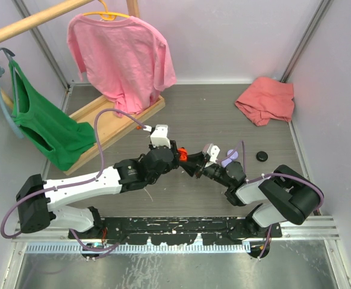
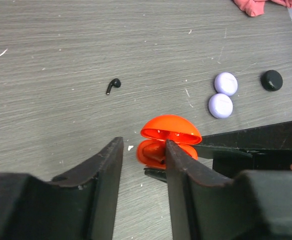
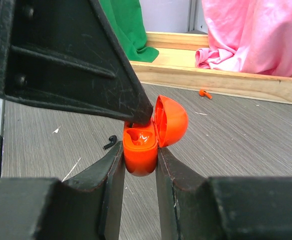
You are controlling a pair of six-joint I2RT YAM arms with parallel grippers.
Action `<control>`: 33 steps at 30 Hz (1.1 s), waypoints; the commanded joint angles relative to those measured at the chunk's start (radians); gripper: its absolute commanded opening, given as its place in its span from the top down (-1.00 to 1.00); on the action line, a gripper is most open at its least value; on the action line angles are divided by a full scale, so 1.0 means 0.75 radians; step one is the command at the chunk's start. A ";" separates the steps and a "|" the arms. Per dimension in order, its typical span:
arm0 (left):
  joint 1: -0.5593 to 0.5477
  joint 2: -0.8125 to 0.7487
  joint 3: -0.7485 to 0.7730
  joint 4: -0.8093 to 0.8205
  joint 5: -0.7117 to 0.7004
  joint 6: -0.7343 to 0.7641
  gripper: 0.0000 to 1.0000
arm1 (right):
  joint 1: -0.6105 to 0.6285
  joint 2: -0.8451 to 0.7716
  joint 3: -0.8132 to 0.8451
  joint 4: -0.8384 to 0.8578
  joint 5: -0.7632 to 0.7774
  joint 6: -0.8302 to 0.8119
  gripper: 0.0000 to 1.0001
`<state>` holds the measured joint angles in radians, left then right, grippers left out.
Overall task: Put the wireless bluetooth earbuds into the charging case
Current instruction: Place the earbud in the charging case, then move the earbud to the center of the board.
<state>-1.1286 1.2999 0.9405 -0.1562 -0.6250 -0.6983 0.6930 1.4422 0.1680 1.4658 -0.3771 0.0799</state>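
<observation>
The orange-red charging case (image 3: 140,152) stands with its lid (image 3: 172,120) swung open, and my right gripper (image 3: 140,148) is shut on its lower half well above the floor. My left gripper (image 2: 143,145) is open; floor shows between its fingers. Its right fingertip (image 3: 141,118) rests at the case's open top. A darker orange-red shape (image 2: 158,152) lies in the case's socket beside that fingertip; I cannot tell whether it is an earbud. A black earbud (image 2: 113,86) lies loose on the floor beyond the case. An orange-red earbud (image 3: 204,93) lies by the wooden base.
Two lilac round shells (image 2: 223,95) sit side by side right of the orange case, with a black round case (image 2: 271,80) further right. A wooden rack base (image 1: 118,123) carries a pink shirt (image 1: 121,54) and a green top (image 1: 43,129). A pink cloth (image 1: 265,99) lies at the back right.
</observation>
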 commanded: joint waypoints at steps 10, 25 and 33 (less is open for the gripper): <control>0.006 -0.195 0.064 -0.171 -0.240 0.062 -0.13 | -0.001 -0.018 0.007 0.140 0.031 -0.034 0.98; 0.466 0.099 0.147 -0.228 -0.053 0.164 -0.27 | 0.001 -0.023 0.010 0.122 0.045 -0.041 0.98; 0.700 0.421 0.253 -0.117 0.068 0.080 -0.48 | 0.002 -0.020 0.013 0.110 0.047 -0.045 0.98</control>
<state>-0.6624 1.5299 1.0466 -0.3252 -0.6228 -0.5957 0.6926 1.4418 0.1680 1.4662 -0.3523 0.0723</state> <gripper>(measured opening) 0.702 0.332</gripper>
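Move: The loose orange earbud lies on the table about 20 cm ahead of the left gripper, 16 cm to its left and 19 cm below. One black earbud is some 4 cm ahead and 15 cm left, another roughly 13 cm straight ahead, both at table level. The orange case, held by the right hand, sits at the left fingertips, about 2 cm right and 2 cm below. From the right hand the loose orange earbud is about 20 cm ahead, 18 cm left and 16 cm below. Keep opening the left fingers to come free of the case, drawing the left gripper off leftward and about 3 cm up. Then swing it forward, left and down towards the loose orange earbud by the wooden tray, sinking some 10 cm, turning counter-clockwise about 25 degrees and rolling its left side up, fingers spreading wide. Hold the case still with the right gripper. ##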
